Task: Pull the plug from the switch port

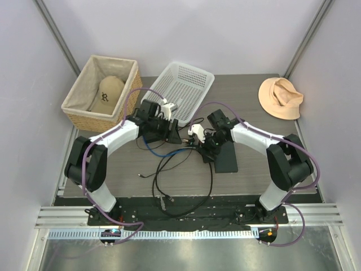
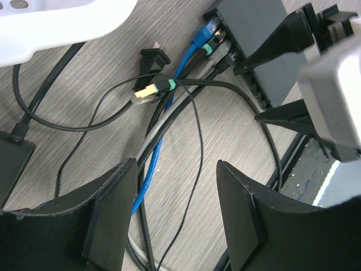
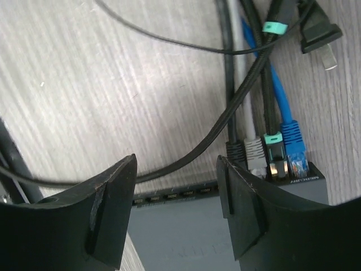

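The switch [image 1: 227, 159] is a flat black box lying on the table. Its port edge [image 3: 175, 196] faces my right gripper [image 3: 176, 164], which hangs open just above it with nothing between the fingers. Several plugs sit in the ports at one end: black, grey, green-banded [image 3: 273, 148] and blue [image 3: 293, 144]. A loose plug [image 2: 148, 90] with a gold tip and green band lies on the table, apart from the switch [image 2: 254, 22]. My left gripper [image 2: 176, 169] is open over the cables, holding nothing. From above, the two grippers [image 1: 172, 134] [image 1: 204, 148] face each other.
A loose black power plug [image 2: 153, 59] lies by the cables. Black cords loop toward the near table edge [image 1: 169, 192]. A wicker basket with a cap [image 1: 101, 93], a white plastic basket [image 1: 183, 90] and a tan hat [image 1: 280, 97] stand at the back.
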`<state>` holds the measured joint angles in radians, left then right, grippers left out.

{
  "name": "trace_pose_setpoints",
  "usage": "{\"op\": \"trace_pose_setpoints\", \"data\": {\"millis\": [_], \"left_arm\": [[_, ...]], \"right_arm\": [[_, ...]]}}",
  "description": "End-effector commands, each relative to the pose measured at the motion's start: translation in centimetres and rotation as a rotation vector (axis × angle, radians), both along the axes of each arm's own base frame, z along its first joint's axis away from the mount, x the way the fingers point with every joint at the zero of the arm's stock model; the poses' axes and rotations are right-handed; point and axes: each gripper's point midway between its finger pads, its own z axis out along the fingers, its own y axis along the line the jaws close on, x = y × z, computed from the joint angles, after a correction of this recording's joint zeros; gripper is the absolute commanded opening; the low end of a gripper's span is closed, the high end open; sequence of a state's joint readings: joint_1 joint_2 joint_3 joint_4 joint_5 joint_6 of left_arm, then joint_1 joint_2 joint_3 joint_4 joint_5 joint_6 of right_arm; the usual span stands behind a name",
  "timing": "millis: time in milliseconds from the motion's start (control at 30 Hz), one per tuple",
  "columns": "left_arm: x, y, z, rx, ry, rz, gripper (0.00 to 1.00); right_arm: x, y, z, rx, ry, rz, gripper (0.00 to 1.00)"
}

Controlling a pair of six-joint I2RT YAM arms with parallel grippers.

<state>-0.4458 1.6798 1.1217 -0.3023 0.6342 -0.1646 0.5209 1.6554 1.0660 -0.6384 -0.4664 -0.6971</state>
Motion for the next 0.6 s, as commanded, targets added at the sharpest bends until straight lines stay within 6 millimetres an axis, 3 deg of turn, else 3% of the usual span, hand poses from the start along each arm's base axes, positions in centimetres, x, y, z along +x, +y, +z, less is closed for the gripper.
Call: {"op": "trace_pose_setpoints", "data": {"millis": [0, 167, 267, 300, 433, 533, 567], "left_arm": [[0.5, 0.2, 2.0, 0.000, -0.084, -0.007, 0.63], [0.5, 0.6, 2.3, 0.023, -0.112, -0.011, 0.63], [0.6, 0.9, 2.3, 0.033, -0.126, -0.010, 0.64], [0.7, 1.0, 2.3, 0.039, -0.126, -0.006, 0.64], [1.1, 1.7, 2.7, 0.052, -0.143, 0.004, 0.64], [1.8, 2.8, 3.2, 0.062, -0.161, 0.031, 0.64], [2.1, 3.1, 3.6, 0.061, -0.171, 0.040, 0.64]], "right_arm": [[1.6, 0.7, -0.9, 0.008, -0.009, -0.098, 0.65], [2.8, 0.3, -2.0, -0.032, -0.042, -0.136, 0.63], [2.1, 0.4, -2.8, -0.050, -0.001, -0.119, 0.51], [1.8, 0.7, -2.8, -0.049, 0.007, -0.106, 0.42], [1.3, 2.2, -0.3, -0.006, 0.004, -0.057, 0.24], [2.1, 3.6, 2.4, 0.030, -0.007, -0.057, 0.15], [2.8, 4.5, 4.1, 0.067, -0.030, -0.049, 0.14]]}}
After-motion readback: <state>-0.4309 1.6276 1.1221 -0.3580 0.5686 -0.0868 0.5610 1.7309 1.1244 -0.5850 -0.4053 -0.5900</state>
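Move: Just beyond the right fingertips, about 2 cm ahead, 1 cm left and 2 cm down, runs the black cable of the already freed plug. That plug's end lies about 5 cm ahead and 9 cm left of the hand; the cables still in the ports enter some 4 cm straight ahead, and the switch's middle is about 7 cm right and 1 cm ahead. From the left hand the cable spot is 11 cm right, 3 cm back and 8 cm lower. Reaching forward and down about 3 cm past the edge of the switch, the right hand closes its open fingers across the loose black cable behind the freed plug and pinches it, then draws back, left and up by nearly 2 cm. The empty left hand eases about 2 cm left, fingers staying open. ##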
